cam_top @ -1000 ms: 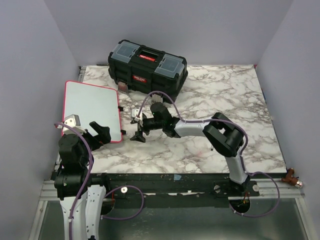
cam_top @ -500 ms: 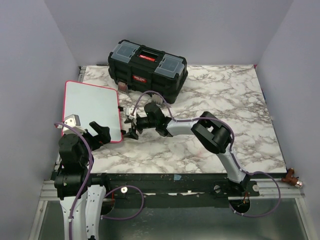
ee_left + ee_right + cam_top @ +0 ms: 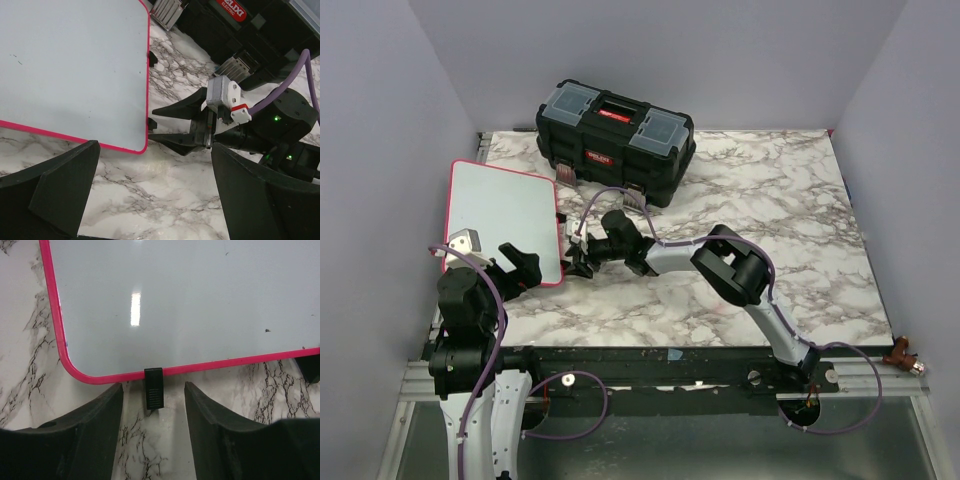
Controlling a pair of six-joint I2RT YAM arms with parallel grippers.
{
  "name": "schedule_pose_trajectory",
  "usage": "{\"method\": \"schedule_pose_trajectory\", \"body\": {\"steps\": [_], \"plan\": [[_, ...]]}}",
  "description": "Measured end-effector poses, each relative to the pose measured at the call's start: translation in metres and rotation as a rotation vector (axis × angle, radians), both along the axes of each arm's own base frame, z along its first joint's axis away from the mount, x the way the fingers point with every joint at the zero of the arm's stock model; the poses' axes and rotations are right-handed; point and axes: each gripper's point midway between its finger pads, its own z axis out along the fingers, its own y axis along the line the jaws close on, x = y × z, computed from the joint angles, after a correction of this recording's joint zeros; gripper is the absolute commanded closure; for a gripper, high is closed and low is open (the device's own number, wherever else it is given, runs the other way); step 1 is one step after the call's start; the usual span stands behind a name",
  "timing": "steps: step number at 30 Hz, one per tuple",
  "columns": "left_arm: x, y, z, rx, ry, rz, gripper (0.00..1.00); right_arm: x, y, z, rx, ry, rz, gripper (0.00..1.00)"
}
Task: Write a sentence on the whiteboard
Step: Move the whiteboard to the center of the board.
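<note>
The whiteboard lies flat at the table's left, with a glossy white face and a pink-red rim. Its face is blank in all views, so no sentence shows. My right gripper is open, low at the board's right edge near its near corner. In the right wrist view the gripper has its jaws on either side of a small black clip on the board's rim. My left gripper is open and empty above the board's near right corner. No marker pen is in view.
A black toolbox with red labels stands behind the board at the back, also showing in the left wrist view. A second black clip sits further along the rim. Grey walls close in the table on three sides.
My right arm has reached further left, bringing its open gripper up to the whiteboard's right edge. The left arm and the board have not moved.
</note>
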Motion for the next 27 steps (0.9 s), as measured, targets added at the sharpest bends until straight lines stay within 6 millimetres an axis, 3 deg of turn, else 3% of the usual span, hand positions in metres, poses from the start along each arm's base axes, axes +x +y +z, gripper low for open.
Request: {"method": "schedule_pose_trajectory", "body": {"steps": [19, 27], "plan": [[0.000, 0.000, -0.001, 0.000, 0.003, 0.000, 0.04, 0.003, 0.006, 0.002, -0.012, 0.012, -0.006, 0.66], [0.000, 0.000, -0.001, 0.000, 0.004, 0.000, 0.04, 0.000, 0.010, -0.006, -0.064, 0.050, 0.002, 0.96]]}}
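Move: The right hand, reaching across to its left, has the whiteboard's near clip between its open fingertips, about 1 cm farther left and 1 cm lower than the hand point. The board's far clip is some 12 cm ahead and 2 cm left, the whiteboard's middle about 11 cm ahead and 17 cm left, and the toolbox roughly 26 cm ahead and 12 cm right. From the left hand, the near clip is about 10 cm ahead, 5 cm right and 20 cm below. The right hand stays at the whiteboard's near right edge while its already closing fingers go on from just over half open to nearly shut, pinching the near clip from its near and far sides. Midway it starts to nudge about 1 cm left against the board's edge, rising a hair and then sinking some 0.5 cm below its starting height, while the fingers tip about 5 degrees further down. ##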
